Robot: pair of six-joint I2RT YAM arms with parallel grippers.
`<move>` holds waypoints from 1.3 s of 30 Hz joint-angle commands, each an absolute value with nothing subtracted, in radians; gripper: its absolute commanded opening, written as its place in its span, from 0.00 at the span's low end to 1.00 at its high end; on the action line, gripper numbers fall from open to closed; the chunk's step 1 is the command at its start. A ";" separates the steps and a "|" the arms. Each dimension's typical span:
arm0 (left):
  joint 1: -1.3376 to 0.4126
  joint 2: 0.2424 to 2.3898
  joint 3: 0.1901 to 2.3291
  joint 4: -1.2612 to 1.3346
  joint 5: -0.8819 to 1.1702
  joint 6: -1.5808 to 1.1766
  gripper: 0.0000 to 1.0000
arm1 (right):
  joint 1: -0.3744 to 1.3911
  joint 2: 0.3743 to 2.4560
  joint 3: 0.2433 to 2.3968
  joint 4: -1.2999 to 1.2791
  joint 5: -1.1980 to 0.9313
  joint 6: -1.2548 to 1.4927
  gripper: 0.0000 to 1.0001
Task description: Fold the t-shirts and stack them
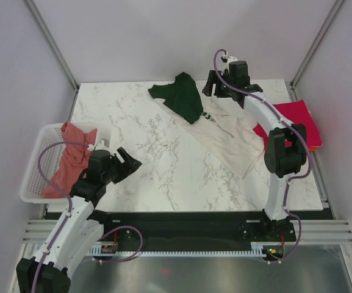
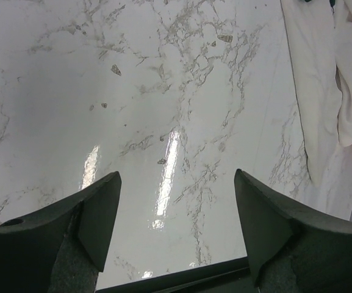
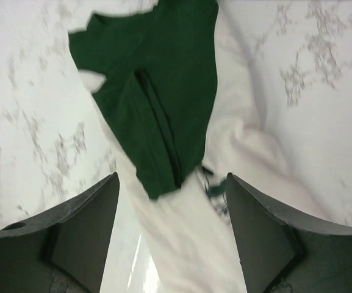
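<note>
The cream t-shirt (image 1: 227, 139) lies crumpled and stretched diagonally at the back right of the table. A dark green t-shirt lies over it at the far end. My right gripper (image 1: 215, 90) hovers open above that end; in the right wrist view the green t-shirt (image 3: 157, 79) and cream cloth (image 3: 249, 140) lie below the spread fingers (image 3: 171, 176), nothing held. A salmon-pink t-shirt (image 1: 69, 160) is draped in the basket. Magenta and orange t-shirts (image 1: 293, 119) lie at the right edge. My left gripper (image 1: 130, 162) is open over bare marble (image 2: 176, 174).
A white lattice basket (image 1: 34, 177) sits at the table's left edge beside my left arm. The marble tabletop (image 1: 157, 159) is bounded by metal frame posts at the back corners and a black rail along the near edge.
</note>
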State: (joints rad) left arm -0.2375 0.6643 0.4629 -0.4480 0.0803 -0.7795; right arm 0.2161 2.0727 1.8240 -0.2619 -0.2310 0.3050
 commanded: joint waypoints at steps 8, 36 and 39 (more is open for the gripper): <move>-0.239 0.726 0.426 -0.258 0.192 -0.753 0.79 | 0.442 1.580 1.203 -0.466 0.337 0.175 0.82; -0.241 0.653 0.276 -0.043 0.261 -0.549 0.87 | 0.560 1.546 0.956 -0.603 0.373 0.316 0.58; -0.241 0.667 0.279 -0.043 0.258 -0.548 0.87 | 0.560 1.581 0.966 -0.607 0.376 0.314 0.57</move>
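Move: The near corner of the white shirt lies about 34 cm back from the empty right hand, some 12 cm to its right and 18 cm below. The shirt's folded green end is about 5 cm ahead and 11 cm to the left, and the red stack some 8 cm back and 30 cm to the right, both roughly 17 cm below. From the left hand, that near corner is about 40 cm right, 3 cm back and 11 cm lower. Back towards its base and down, drifting a little right, the right hand sweeps over the white shirt towards its near corner, some 28 cm back and 14 cm lower, fast at first, then settling. Its wrist swings the fingers from slanting forward to nearly straight down while they close partway, still empty. The left hand, also empty, shifts about 3 cm right and turns roughly 15 degrees clockwise. ##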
